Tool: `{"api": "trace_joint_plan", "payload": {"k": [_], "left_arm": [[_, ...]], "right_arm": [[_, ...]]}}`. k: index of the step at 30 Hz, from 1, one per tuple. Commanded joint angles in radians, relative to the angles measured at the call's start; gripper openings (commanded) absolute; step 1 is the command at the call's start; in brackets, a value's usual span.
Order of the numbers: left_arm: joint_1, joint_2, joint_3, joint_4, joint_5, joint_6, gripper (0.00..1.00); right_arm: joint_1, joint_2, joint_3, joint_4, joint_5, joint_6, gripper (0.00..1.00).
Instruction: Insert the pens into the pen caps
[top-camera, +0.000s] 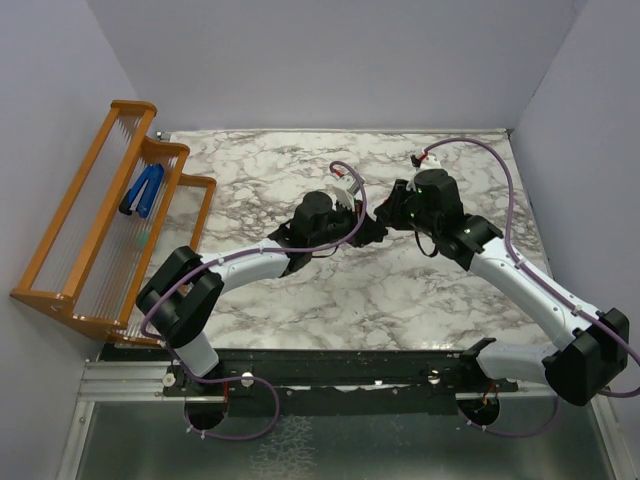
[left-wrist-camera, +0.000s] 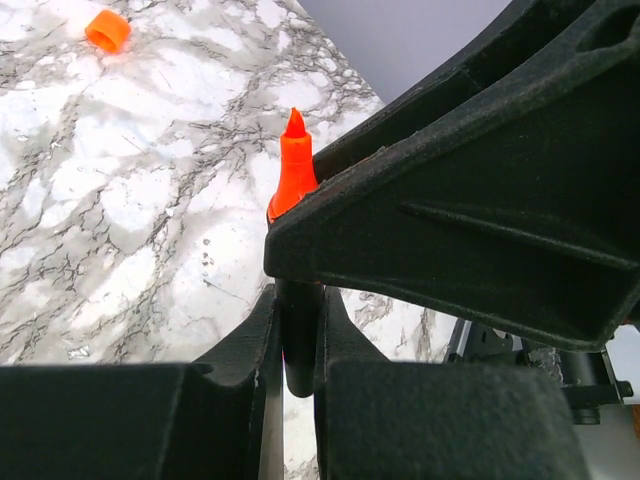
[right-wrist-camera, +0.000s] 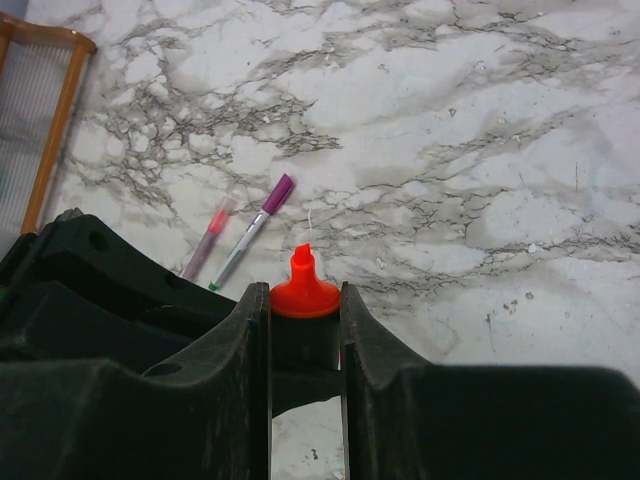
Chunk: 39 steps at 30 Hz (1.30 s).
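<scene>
The black marker (right-wrist-camera: 303, 288), with its orange-red tip bare, is held above the table between both grippers. My right gripper (right-wrist-camera: 305, 305) is shut on it just below the tip. My left gripper (left-wrist-camera: 297, 305) is shut on its black barrel, and the tip (left-wrist-camera: 293, 165) sticks up past the right gripper's finger (left-wrist-camera: 470, 190). The two grippers meet over the table's middle (top-camera: 385, 225). The bright orange cap (left-wrist-camera: 107, 30) lies loose on the marble. A white-grey pen (right-wrist-camera: 245, 238) with a magenta-purple cap (right-wrist-camera: 278, 192) on it and a dull pink pen (right-wrist-camera: 207, 240) with a pale pink end lie side by side.
An orange wooden rack (top-camera: 100, 220) stands along the left wall with a blue clip-shaped object (top-camera: 142, 192) on it; its corner also shows in the right wrist view (right-wrist-camera: 58, 110). Grey walls close the left, back and right sides. The marble tabletop (top-camera: 400, 300) lies under the arms.
</scene>
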Motion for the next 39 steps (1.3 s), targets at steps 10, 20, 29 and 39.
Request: {"api": "trace_joint_plan", "payload": {"k": [10,20,29,39], "left_arm": [[0.001,-0.011,-0.018,0.051,-0.026,0.075,0.0],[0.081,-0.064,-0.129,0.035,-0.022,0.087,0.0],[0.153,-0.233,-0.226,-0.073,-0.024,0.128,0.0],[0.158,-0.477,-0.157,-0.424,-0.054,0.335,0.0]], "right_arm": [[0.008,-0.009,0.088,-0.043,0.109,-0.054,0.29],[-0.038,0.088,0.436,-0.147,0.216,-0.195,0.44],[-0.35,0.318,0.645,-0.304,-0.045,-0.061,0.52],[-0.459,0.657,0.874,-0.466,-0.004,0.175,0.76]]}}
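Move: Both hands still grip the uncapped orange highlighter. From the right hand, the orange cap lies on the table about 22 cm ahead, 18 cm to the right and some 21 cm below; from the left hand it is roughly 24 cm ahead, 21 cm right and 19 cm down. Also on the table, from the left hand, the purple-capped pen lies about 15 cm left and 4 cm ahead, and the pink pen some 20 cm left and about level with it. The right fingers open and let go of the highlighter as the hand lifts clear by about 16 cm, then it sweeps forward and right and comes back down towards the orange cap, ending about 18 cm farther out and 15 cm to the right, turned nearly 30 degrees clockwise and opened wider. The left hand keeps its shut grip on the highlighter's black end and carries it some 11 cm left, away from the cap, dipping about 5 cm on the way and rising again. ##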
